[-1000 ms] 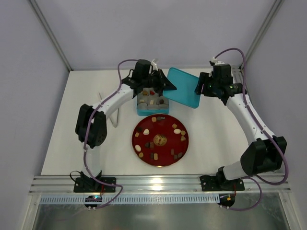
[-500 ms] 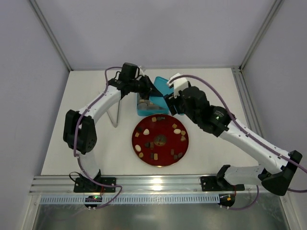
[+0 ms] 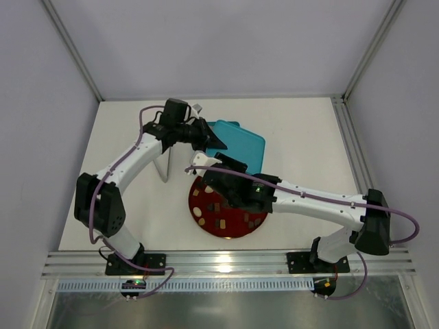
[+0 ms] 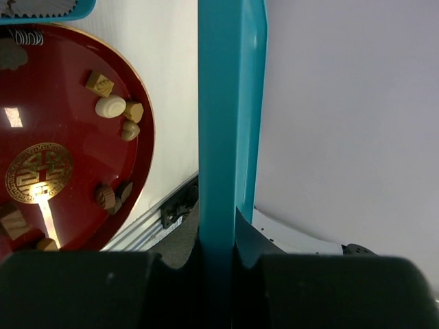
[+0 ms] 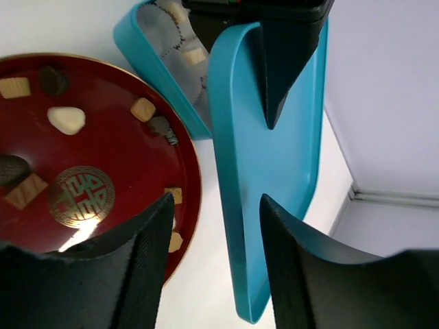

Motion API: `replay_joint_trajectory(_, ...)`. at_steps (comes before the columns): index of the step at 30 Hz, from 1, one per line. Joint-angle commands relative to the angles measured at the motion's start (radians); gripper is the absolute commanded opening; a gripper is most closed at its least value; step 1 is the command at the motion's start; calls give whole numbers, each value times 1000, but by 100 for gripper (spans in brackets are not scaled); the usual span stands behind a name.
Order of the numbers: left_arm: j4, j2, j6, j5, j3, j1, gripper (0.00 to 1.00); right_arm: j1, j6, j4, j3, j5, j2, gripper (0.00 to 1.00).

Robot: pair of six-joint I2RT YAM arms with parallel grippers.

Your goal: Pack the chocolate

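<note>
Chocolate pieces (image 4: 110,106) in brown, tan and cream lie scattered on a red plate (image 3: 203,223), also seen in the right wrist view as chocolate (image 5: 66,119) on the plate (image 5: 103,144). My left gripper (image 3: 206,137) is shut on the edge of a teal lid (image 3: 240,147), which it holds tilted above the teal box (image 5: 154,65). In the left wrist view the lid (image 4: 226,103) runs edge-on between the closed jaws of the left gripper (image 4: 218,233). My right gripper (image 5: 216,202) is open over the plate's far side. Its fingers straddle the lid's (image 5: 267,171) near edge.
The box holds pale ridged cups with a few pieces in them. It is mostly hidden under the lid in the top view. A thin grey metal stand (image 3: 163,166) rises left of the plate. The right forearm (image 3: 309,202) lies across the plate.
The right arm has swung from the far right across the plate to the lid's edge. The left arm has drawn back leftward, turning the lid over the box.
</note>
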Motion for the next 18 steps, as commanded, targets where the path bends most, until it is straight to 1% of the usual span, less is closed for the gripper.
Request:
replay_joint_trajectory(1, 14, -68, -20, 42, -24, 5, 0, 7, -83, 32, -7, 161, 18, 53)
replay_joint_trajectory(6, 14, -91, -20, 46, -38, 5, 0, 5, -158, 121, -38, 214, 44, 48)
replay_joint_trajectory(15, 14, -100, -13, 59, -42, 5, 0, 7, -193, 179, -50, 225, 61, 28)
replay_joint_trajectory(16, 14, -97, -12, 60, -42, 5, 0, 7, -196, 182, -49, 225, 63, 24)
replay_joint_trajectory(18, 15, -97, -12, 63, -39, 7, 0, 8, -199, 187, -49, 222, 64, 20)
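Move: The right hand goes for the blue lid, its middle about 6 cm ahead and 2 cm to the right, slightly below; the near rim is much closer, lying already between the open fingertips. The box stands roughly 19 cm ahead, 4 cm left and 18 cm down; the red tray is almost straight below, some 2 cm back and 20 cm down. From the left hand, which already pinches the lid, its middle is about 4 cm right, level fore and aft. The right fingers close from wide to narrow around the lid's near rim, one finger on each face, as the hand eases forward about 2 cm and right about 1 cm, its wrist rolling some 10 degrees left side down and tipping back nearly as much. Meanwhile the left hand keeps its pinch and draws the lid back about 1 cm before holding still. ##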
